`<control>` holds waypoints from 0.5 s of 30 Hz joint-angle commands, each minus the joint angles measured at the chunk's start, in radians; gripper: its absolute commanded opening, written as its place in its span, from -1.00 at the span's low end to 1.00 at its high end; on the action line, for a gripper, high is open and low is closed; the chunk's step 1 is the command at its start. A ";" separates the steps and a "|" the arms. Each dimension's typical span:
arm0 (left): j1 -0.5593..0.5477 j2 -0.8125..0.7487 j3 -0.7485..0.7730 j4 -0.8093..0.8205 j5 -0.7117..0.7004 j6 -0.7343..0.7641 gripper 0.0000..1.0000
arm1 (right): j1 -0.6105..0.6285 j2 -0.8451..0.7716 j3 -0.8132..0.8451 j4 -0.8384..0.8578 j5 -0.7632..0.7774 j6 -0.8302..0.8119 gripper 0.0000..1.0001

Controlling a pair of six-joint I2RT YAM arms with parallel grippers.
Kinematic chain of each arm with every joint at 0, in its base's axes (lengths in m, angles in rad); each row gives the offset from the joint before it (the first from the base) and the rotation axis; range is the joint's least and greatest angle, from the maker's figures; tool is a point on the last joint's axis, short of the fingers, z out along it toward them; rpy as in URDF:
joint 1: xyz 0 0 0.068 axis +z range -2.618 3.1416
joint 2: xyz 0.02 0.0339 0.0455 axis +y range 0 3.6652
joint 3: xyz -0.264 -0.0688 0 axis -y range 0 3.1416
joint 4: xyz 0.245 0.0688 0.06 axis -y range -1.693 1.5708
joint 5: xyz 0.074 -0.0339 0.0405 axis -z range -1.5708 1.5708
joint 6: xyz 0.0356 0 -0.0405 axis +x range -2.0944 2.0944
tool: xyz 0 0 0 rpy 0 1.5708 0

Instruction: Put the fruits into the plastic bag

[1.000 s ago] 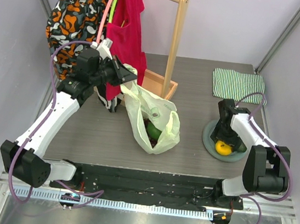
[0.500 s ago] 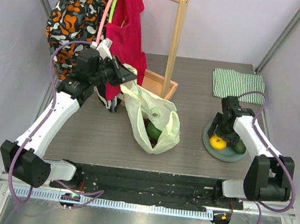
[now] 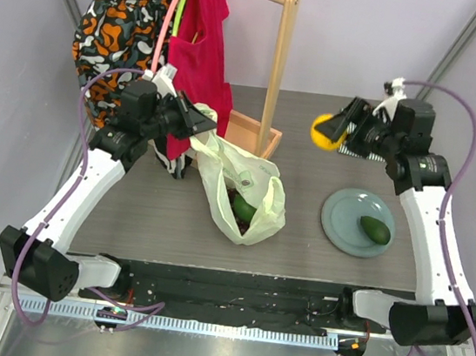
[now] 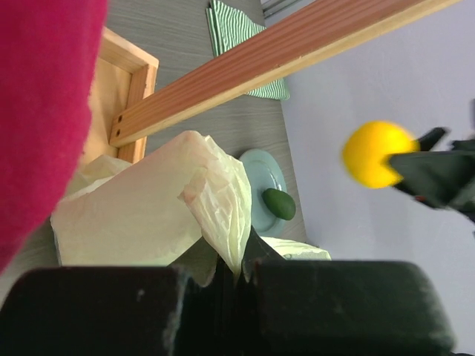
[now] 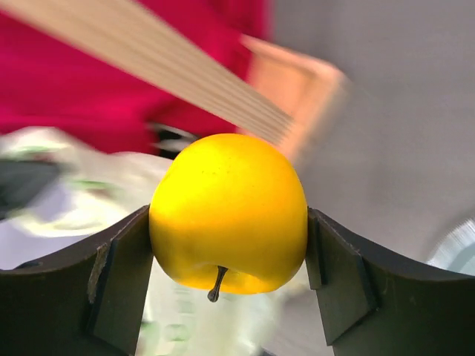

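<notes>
My right gripper (image 3: 339, 132) is shut on a round yellow fruit (image 3: 323, 130) with a short stem (image 5: 228, 211), and holds it in the air up and to the right of the plastic bag. The pale-green plastic bag (image 3: 245, 188) lies mid-table. My left gripper (image 3: 199, 125) is shut on the bag's upper edge (image 4: 223, 200) and holds it up. Inside the bag's mouth a green avocado (image 3: 243, 207) and a dark fruit (image 3: 241, 226) show. One green avocado (image 3: 375, 229) lies on the grey plate (image 3: 342, 218).
A wooden clothes rack (image 3: 278, 69) stands at the back with a red garment (image 3: 203, 46) and an orange-patterned one (image 3: 117, 26); its base frame (image 3: 248, 131) sits just behind the bag. A green-and-white striped cloth (image 3: 376, 130) lies at the back right, partly under my right gripper.
My right gripper has lifted the yellow fruit off the plate and carried it up and back toward the left. The left gripper has kept its hold on the bag.
</notes>
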 commanded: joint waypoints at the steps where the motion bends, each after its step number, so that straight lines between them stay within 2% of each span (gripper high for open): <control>1: 0.004 -0.015 0.006 0.005 0.016 -0.031 -1.00 | 0.059 -0.057 0.149 0.330 -0.278 0.181 -0.77; 4: 0.004 -0.009 0.027 0.000 0.014 -0.031 -1.00 | 0.185 -0.013 0.232 0.415 -0.307 0.216 -0.76; 7: 0.004 -0.013 0.030 0.002 0.007 -0.036 -1.00 | 0.343 0.071 0.330 0.352 -0.318 0.178 -0.77; 10: 0.004 -0.030 0.018 0.008 -0.006 -0.043 -1.00 | 0.478 0.153 0.395 0.213 -0.289 0.057 -0.80; 15: 0.004 -0.056 0.010 -0.012 -0.018 -0.034 -1.00 | 0.610 0.268 0.516 -0.082 -0.226 -0.099 -0.82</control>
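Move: The right hand already holds the yellow apple; the plastic bag's open mouth lies about 16 cm to its left, 7 cm back and 16 cm below. The plate is some 14 cm to that hand's right, 6 cm back and 29 cm down, with the last avocado on it about 18 cm right and 8 cm back. From the left hand, which grips the bag's rim, the mouth is roughly 9 cm right, 8 cm back and 18 cm lower. Still pinching the yellow apple, the right hand sweeps fast to its left, about 21 cm, climbing some 18 cm on the way and drifting back about 10, to come high over the bag beside the left gripper. It swings about 45 degrees counter-clockwise and tips up some 20, then starts to sink at the end. The left hand stays put, keeping the bag's rim pinched. ##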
